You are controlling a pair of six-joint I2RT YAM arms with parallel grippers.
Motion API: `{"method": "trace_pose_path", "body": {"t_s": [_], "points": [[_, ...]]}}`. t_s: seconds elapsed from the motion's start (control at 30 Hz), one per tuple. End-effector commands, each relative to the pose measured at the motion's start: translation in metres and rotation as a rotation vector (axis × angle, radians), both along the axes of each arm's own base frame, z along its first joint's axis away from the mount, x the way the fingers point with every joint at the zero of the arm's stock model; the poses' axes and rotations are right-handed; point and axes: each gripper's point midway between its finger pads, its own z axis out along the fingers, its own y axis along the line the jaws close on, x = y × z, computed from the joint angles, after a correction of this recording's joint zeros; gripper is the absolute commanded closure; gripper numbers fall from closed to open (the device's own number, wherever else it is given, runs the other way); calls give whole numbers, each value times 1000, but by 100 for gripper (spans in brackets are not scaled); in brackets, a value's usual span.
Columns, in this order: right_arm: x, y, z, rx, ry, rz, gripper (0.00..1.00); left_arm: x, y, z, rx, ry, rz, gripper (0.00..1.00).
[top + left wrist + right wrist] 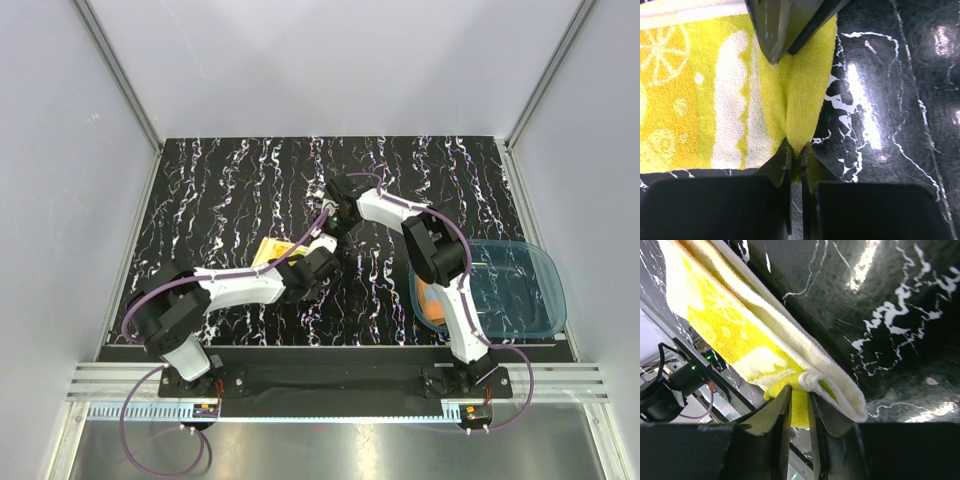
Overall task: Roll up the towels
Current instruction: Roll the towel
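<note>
The yellow towel (700,100), patterned in white and yellow, lies near the middle of the table (250,180); from above only a corner of it (270,249) shows behind the left arm. My left gripper (796,152) is shut on a pinched-up fold of its right edge. My right gripper (799,396) is part open around the same towel (735,330), at a folded corner with a cream hem; its fingers (785,25) show at the top of the left wrist view. Seen from above, the two grippers (328,255) (337,225) meet over the towel. The orange towel (431,305) lies in the tray.
A translucent blue plastic tray (520,290) stands at the right near edge, beside the right arm's base. Grey walls with metal rails close the table in at the back and on both sides.
</note>
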Motion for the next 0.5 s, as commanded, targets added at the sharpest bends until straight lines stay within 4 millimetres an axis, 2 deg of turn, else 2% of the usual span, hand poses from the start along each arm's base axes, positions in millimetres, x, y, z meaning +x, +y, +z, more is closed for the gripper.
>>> {"method": "trace_pose_path", "body": {"t_s": [0.0, 0.17, 0.27, 0.33, 0.47], "points": [[17, -28, -17, -74, -56, -20, 73, -32, 3, -12, -13, 119, -52, 100], [25, -50, -8, -97, -68, -55, 68, -39, -20, 1, -148, 132, -116, 100], [28, -66, -2, -127, -79, -75, 60, -44, -30, 7, -217, 141, -151, 100], [29, -75, 0, -155, -86, -87, 52, -48, -34, 7, -244, 150, -173, 100], [35, -90, 20, -187, -126, -115, 47, -51, -38, 15, -299, 143, -184, 100]]}}
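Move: The left hand already pinches the near corner of the partly rolled yellow towel at its right end; the towel's middle lies about 4 cm ahead of that hand and 5 cm to its left. The right hand is at the far side of the same end, with the towel's middle some 5 cm back and 6 cm to its left. The orange towel roll lies about 25 cm to the right hand's right and 16 cm back, inside the blue tray, whose middle is roughly 36 cm right and 13 cm back. To the right and back, about 4 cm in all and ending mostly backward, the left hand drags the pinched towel corner over the table, rolling some 10 to 15 degrees so its left side dips. The right hand pulls away about 6 cm to the right, turning forward at the last, as its fingers open and let go of the far corner. ##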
